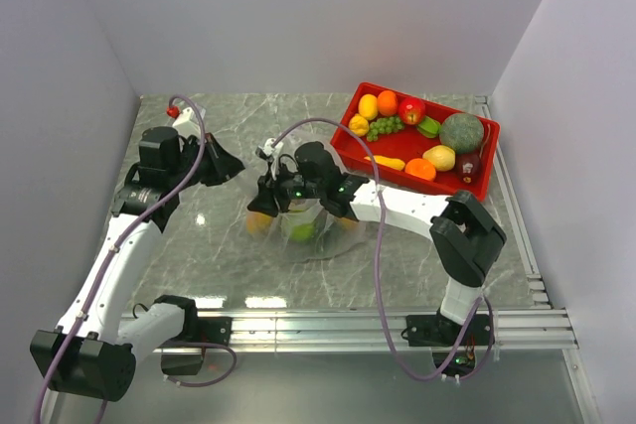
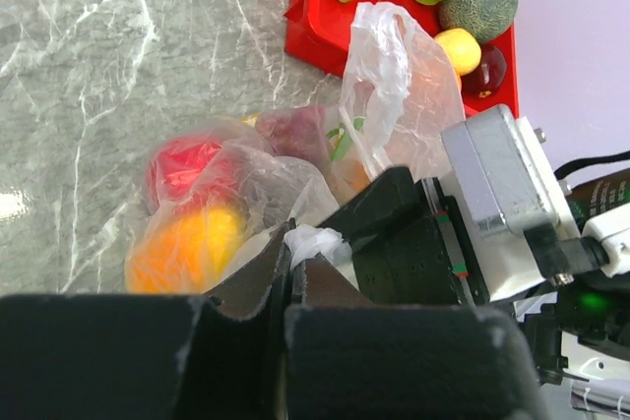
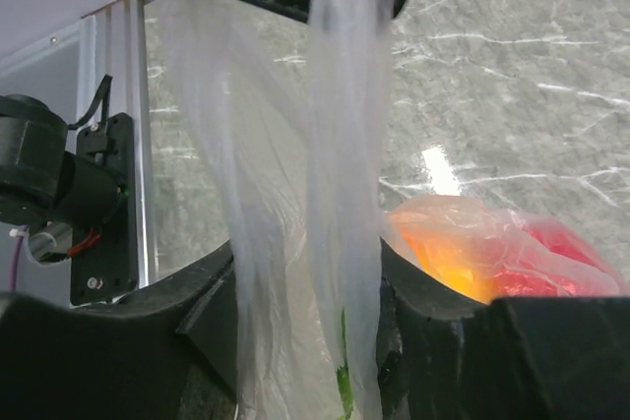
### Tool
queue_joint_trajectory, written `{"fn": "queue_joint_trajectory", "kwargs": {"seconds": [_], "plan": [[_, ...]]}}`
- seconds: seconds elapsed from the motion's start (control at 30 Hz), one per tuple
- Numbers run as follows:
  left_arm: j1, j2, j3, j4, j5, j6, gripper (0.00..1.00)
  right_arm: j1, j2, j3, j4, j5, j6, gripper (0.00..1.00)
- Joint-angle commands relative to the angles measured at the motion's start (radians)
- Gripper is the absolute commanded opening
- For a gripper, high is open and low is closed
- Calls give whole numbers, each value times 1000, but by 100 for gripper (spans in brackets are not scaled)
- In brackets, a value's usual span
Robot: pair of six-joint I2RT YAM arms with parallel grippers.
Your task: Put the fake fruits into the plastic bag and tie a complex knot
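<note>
The plastic bag lies mid-table with fake fruits inside: a red one, an orange one and something green. My left gripper is shut on a twisted whitish bunch of the bag's film. In the top view it sits left of the bag. My right gripper hovers over the bag, jaws apart. Two stretched strands of film hang loose through the gap. Whether the film forms a knot I cannot tell.
A red tray at the back right holds several more fruits, among them a melon, grapes and an apple. A loose flap of bag film stands up near the tray. White walls close in the table.
</note>
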Motion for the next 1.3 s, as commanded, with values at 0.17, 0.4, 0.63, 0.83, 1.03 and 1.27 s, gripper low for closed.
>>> {"fn": "queue_joint_trajectory", "kwargs": {"seconds": [0.17, 0.4, 0.63, 0.83, 1.03, 1.27], "plan": [[12, -65, 53, 192, 40, 38, 2, -59, -17, 38, -336, 20, -71, 80], [12, -64, 42, 195, 46, 33, 2, -70, -97, 125, -441, -31, -74, 91], [12, -55, 53, 198, 49, 25, 2, -70, -97, 80, -474, 33, -159, 91], [12, -53, 59, 195, 58, 32, 2, -70, -106, 118, -449, 136, -162, 96], [12, -56, 43, 201, 79, 19, 1, -85, -198, 98, -264, 121, -91, 98], [12, -58, 50, 195, 78, 27, 1, -96, -170, 141, -288, 41, -53, 99]]}}
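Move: The pinched bag neck sits in the left hand's closed fingertips, practically at that hand's point. From the half-open right hand it lies about 4 cm ahead, 4 cm to the left and some 8 cm higher. The green apple in the bag is roughly 2 cm ahead of the right hand, 10 cm to its right and 14 cm below; the orange fruit at the bag's left end is about 4 cm ahead, 1 cm left and equally low. The right hand spreads its half-open fingers almost fully around the loose plastic and backs off about 5 cm to the right while rising some 6 cm, pausing midway; then it also works about 3 cm forward, ending wide open below and to the right of the pinched neck. The left hand keeps its pinch on the neck and lifts it straight up about 4 cm in two short steps, its fingers tipping up some 10 degrees. ##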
